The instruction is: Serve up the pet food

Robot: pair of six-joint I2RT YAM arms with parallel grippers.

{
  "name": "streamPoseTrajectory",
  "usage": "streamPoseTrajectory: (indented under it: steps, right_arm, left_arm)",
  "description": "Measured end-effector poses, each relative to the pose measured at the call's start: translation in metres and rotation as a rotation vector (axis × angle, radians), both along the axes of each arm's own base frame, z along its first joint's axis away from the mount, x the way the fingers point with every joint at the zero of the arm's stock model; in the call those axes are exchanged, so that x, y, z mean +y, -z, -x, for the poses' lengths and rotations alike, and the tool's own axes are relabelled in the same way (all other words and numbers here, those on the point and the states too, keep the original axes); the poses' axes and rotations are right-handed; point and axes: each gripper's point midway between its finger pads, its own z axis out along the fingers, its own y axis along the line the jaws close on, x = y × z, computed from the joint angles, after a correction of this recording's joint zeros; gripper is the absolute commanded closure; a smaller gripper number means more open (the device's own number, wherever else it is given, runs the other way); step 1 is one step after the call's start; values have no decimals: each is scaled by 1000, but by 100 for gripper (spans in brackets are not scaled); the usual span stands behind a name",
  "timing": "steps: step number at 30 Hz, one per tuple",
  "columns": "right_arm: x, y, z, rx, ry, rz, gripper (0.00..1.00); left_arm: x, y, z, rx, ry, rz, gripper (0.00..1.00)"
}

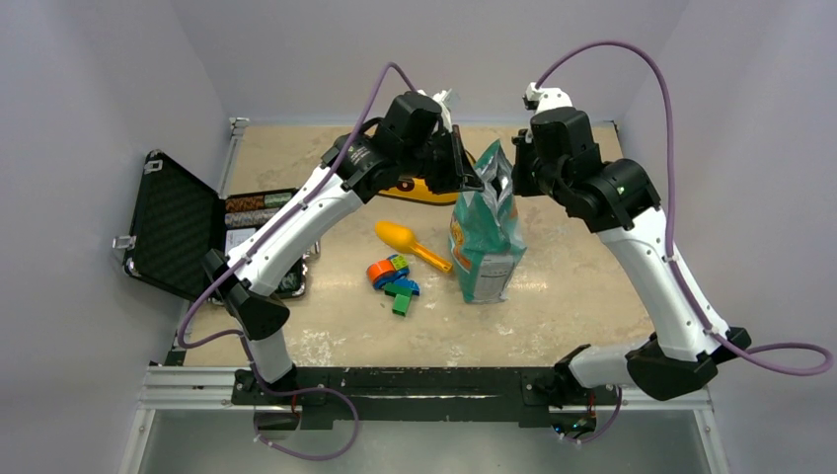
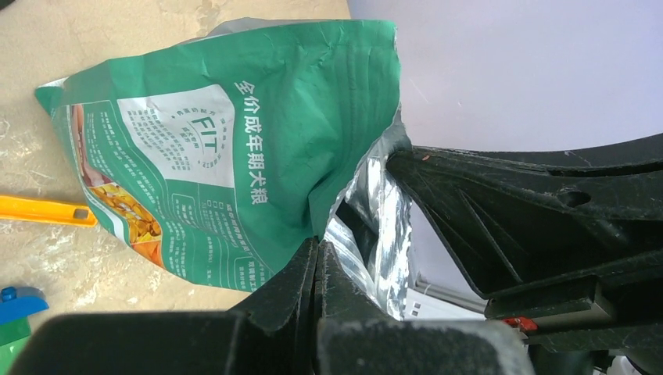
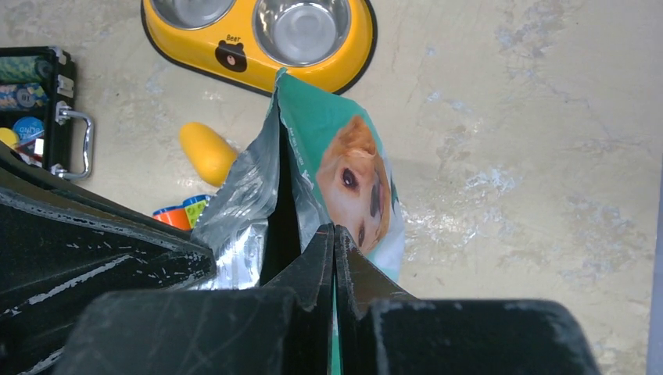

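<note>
The teal-green and white pet food bag (image 1: pixel 486 237), printed with a golden dog, stands upright mid-table. Its mouth is parted, showing silver lining (image 3: pixel 242 211); the pet food itself is hidden inside. My left gripper (image 1: pixel 464 163) is shut on the left lip of the bag's mouth (image 2: pixel 319 246), green side (image 2: pixel 234 156) outward. On the opposite lip, beside the dog's face (image 3: pixel 352 172), my right gripper (image 3: pixel 334 230) is shut too, with green film showing between its fingers. A yellow double bowl (image 3: pixel 258 47) with two empty steel cups lies just behind the bag.
A yellow scoop (image 1: pixel 410 242) and colourful toy blocks (image 1: pixel 395 281) lie left of the bag. An open black case (image 1: pixel 173 222) and a tray of packets (image 1: pixel 259 207) sit at the left edge. Grey walls close in the table on three sides.
</note>
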Motion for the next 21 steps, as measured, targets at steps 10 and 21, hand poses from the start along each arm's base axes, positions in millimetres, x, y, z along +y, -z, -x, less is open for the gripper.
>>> streamPoseTrajectory:
  steps: [10,21]
  right_arm:
    - [7,-6,4,-15,-67,-17,100]
    - [19,-21,19,-31,-148,-104,100]
  left_arm:
    - [-10,-2,3,11,49,33,93]
    - [-26,1,-10,10,60,44,86]
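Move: Lying between the two hands, the open mouth of the pet food bag is about 3 cm to the right of the left hand and level with its fingertips. Down on the table, some 30 cm lower, the yellow scoop lies about 11 cm left and 2 cm ahead, the toy blocks 15 cm left and 4 cm back, and the double bowl 12 cm left and 22 cm ahead. From the right hand, the mouth is roughly 3 cm to the left. Easing the left hand about 2.5 cm to the right at the bag's mouth, then slightly forward, its shut fingers part by a quarter to let the left lip sit loose between their tips. The right hand, fingers still shut at the right lip, rises, draws back and comes left, some 2 cm each, turning about 10 degrees counter-clockwise. ##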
